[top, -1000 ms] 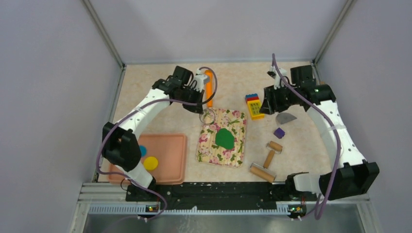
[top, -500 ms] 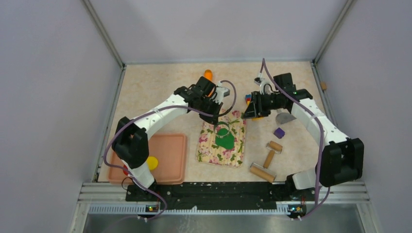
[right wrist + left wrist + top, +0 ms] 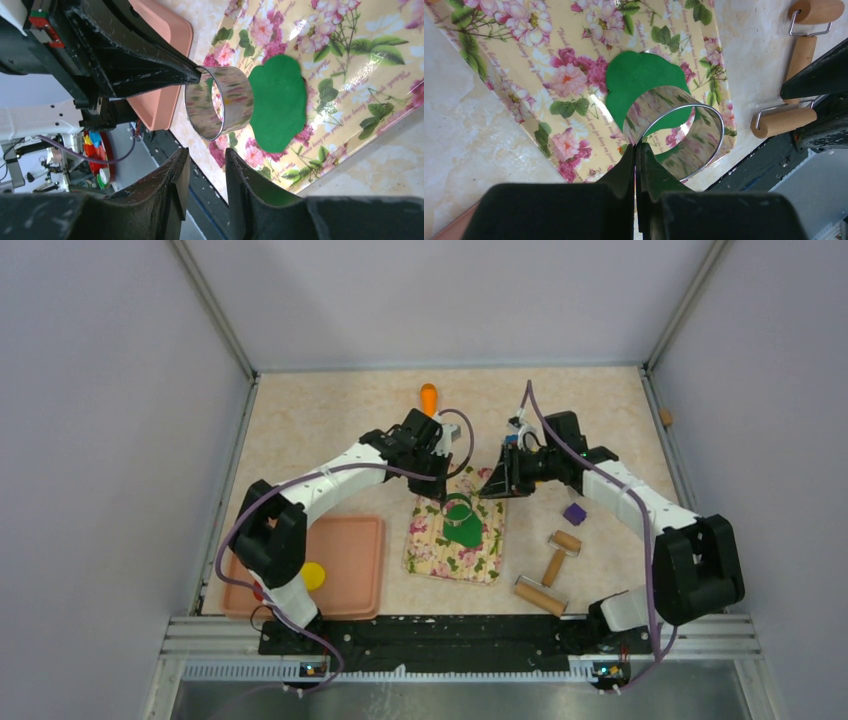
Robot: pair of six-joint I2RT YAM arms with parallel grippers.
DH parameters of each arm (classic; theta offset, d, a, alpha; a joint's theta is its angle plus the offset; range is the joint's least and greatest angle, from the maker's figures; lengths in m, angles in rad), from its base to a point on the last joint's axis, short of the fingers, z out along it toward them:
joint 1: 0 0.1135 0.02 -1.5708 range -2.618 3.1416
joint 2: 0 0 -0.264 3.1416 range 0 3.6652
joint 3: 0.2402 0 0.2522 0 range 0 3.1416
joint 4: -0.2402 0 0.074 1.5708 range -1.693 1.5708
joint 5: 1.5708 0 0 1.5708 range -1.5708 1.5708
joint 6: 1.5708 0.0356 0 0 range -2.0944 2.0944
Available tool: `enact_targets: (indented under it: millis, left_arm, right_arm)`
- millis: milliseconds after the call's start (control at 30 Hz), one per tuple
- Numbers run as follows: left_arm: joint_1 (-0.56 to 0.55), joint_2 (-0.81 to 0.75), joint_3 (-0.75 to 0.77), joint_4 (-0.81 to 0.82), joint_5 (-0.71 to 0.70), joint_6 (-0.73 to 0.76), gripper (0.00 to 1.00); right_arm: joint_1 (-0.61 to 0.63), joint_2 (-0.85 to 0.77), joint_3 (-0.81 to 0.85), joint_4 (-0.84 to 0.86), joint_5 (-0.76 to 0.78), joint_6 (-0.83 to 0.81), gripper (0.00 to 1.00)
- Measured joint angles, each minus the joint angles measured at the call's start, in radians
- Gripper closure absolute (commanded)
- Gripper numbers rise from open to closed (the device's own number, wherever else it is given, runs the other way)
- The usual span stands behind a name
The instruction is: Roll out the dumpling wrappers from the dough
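The dark green dough lies flattened with a ragged edge on the floral mat. My left gripper is shut on the rim of a shiny metal ring cutter, which hangs tilted over the dough's edge. My right gripper hovers at the mat's far right corner, its jaws apart with nothing between them. From there the ring cutter shows beside the dough. One yellow dumpling wrapper lies in the orange tray.
One double-ended wooden roller lies right of the mat, with a purple block behind it. An orange tool lies at the back. The left arm covers part of the tray.
My left gripper carried the ring cutter from the mat's far edge to over the dough. My right arm swung left to the mat's corner, its jaws narrowing.
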Motion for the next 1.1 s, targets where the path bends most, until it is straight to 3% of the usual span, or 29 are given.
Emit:
enact_targets:
  millis: [633,933,1100]
  left_arm:
    - [-0.001,-0.033,-0.064,0.097,0.027,-0.087,1.00]
    - [-0.010,-0.040,-0.103,0.119,0.032,-0.090,1.00]
    - [-0.015,-0.040,-0.129,0.130,0.048,-0.093,1.00]
  right_arm:
    - [0.066,0.063,-0.074,0.122,0.020,0.072,0.74]
    - [0.070,0.065,-0.121,0.157,0.034,0.100,1.00]
    - [0.074,0.065,-0.146,0.165,0.044,0.103,1.00]
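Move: The metal ring cutter hangs pinched by its near rim in the left fingers, its middle about 3 cm to that hand's right, 1 cm back and 2 cm below. From the right hand the cutter lies some 5 cm left, 1 cm back and 6 cm below. The green dough is about 5 cm back, 4 cm left and 12 cm below the right hand; a yellow toy block stands about 7 cm ahead, 9 cm to its right and equally low. Bring the right gripper down about 5 cm onto the free right-hand rim of the cutter, easing left some 2 cm at first and then about 2 cm back, then shut its part-open fingers to pinch that rim. Keep the left pinch throughout and let the left hand drift about 2 cm back and slightly down, carrying the cutter farther over the dough. ##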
